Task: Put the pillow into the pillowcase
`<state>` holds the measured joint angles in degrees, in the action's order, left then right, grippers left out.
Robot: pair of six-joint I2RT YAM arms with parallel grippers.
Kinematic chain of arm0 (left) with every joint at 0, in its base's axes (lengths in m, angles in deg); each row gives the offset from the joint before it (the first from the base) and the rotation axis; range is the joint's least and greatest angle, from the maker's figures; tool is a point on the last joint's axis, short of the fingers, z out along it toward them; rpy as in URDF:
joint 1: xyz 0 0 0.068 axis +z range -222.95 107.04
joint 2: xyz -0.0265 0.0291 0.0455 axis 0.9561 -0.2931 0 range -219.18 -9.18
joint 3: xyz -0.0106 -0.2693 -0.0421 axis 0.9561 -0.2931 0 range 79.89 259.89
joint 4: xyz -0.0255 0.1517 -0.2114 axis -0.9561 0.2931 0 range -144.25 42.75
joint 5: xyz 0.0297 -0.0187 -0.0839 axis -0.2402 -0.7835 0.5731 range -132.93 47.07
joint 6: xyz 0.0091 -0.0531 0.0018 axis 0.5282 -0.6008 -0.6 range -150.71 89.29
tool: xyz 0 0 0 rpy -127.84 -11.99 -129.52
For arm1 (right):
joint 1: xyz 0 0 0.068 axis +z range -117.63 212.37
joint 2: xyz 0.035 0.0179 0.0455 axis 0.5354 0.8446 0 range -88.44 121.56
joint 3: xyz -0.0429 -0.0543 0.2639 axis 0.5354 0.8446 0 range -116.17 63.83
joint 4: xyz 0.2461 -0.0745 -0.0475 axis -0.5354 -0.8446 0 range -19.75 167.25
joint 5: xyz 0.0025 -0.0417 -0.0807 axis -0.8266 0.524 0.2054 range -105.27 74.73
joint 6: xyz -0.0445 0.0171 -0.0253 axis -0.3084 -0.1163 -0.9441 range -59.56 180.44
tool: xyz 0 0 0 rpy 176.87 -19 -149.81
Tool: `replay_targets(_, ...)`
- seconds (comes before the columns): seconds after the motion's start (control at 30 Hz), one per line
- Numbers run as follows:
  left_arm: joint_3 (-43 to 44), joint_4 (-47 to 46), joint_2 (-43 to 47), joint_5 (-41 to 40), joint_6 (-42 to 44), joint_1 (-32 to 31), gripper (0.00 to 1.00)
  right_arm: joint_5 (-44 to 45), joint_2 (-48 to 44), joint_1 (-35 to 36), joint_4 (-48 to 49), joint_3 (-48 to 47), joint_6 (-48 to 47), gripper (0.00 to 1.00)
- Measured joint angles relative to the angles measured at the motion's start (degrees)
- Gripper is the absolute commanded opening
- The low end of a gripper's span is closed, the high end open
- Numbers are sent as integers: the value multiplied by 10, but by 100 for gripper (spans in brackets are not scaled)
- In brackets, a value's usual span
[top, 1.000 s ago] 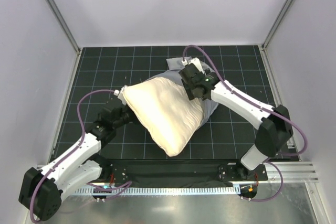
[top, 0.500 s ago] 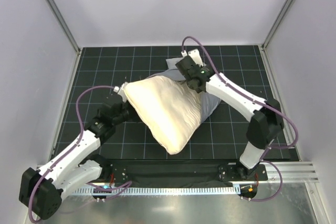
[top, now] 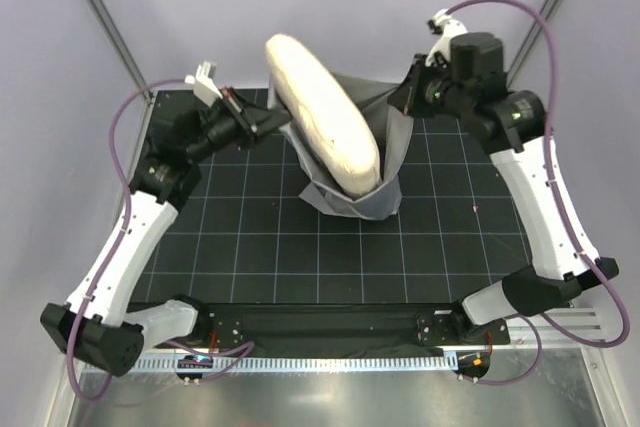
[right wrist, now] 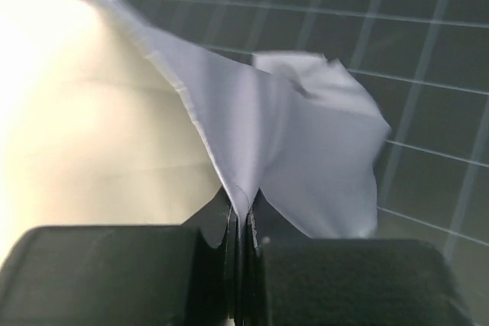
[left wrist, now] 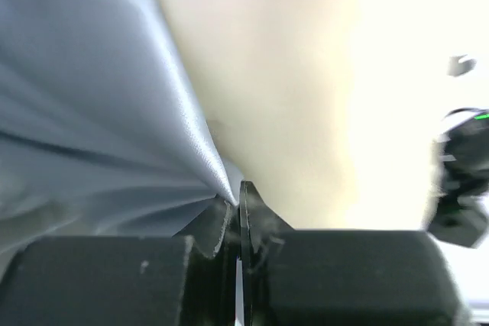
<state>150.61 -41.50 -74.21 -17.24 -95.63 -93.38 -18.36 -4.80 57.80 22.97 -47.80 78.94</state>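
The cream pillow (top: 320,117) stands tilted, its lower end inside the blue-grey pillowcase (top: 362,195), its upper end sticking out at the back. My left gripper (top: 278,119) is shut on the pillowcase's left edge, raised above the mat. My right gripper (top: 400,99) is shut on the right edge, also raised. The case hangs stretched between them, its bottom on the mat. In the left wrist view the fabric (left wrist: 99,112) is pinched in my gripper (left wrist: 237,202) beside the pillow (left wrist: 290,97). In the right wrist view my gripper (right wrist: 243,219) pinches the fabric (right wrist: 306,150) beside the pillow (right wrist: 92,127).
A black gridded mat (top: 250,247) covers the table. White walls close in the back and both sides. Purple cables loop off both arms. A metal rail (top: 330,362) runs along the near edge.
Both arms rose and swung toward the back, lifting the pillowcase's opening. The pillow went from lying flat to standing tilted with its lower end down in the case.
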Motion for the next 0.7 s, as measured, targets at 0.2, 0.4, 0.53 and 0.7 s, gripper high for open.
replay_targets(0.2,170,-2,-74,46,-39,12,2,-218,-1,-88,39,-78,103,4)
replay_targets(0.4,286,-29,-114,79,-78,16,3,-376,1,-147,233,-70,284,4)
replay_targets(0.53,354,-55,-119,96,-106,58,4,-428,10,-153,409,-60,423,4)
replay_targets(0.7,440,-74,-102,84,-112,144,5,-455,44,-154,554,-115,543,4)
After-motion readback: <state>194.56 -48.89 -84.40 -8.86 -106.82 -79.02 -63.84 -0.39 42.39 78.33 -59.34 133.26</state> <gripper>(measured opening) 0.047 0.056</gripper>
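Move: Both hands hold the pillowcase's open edge, with the pillow standing on a slant between them. Its middle is about 6 cm to the right of the left hand, 1 cm ahead and nearly level in height. From the right hand, it is some 13 cm to the left and 3 cm back. The case's closed end hangs roughly 15 cm below both: 14 cm right and 4 cm back of the left hand, 7 cm left and 8 cm back of the right. Keeping their pinch on either side of the pillowcase mouth, both hands hoist it fast and together, some 25 cm upward past the pillow. The left also swings out to its left over the last part, widening the mouth, and tips its fingers up about 35 degrees; the right rolls and swings its fingers round to point left and slightly up, about 60 degrees in all. ##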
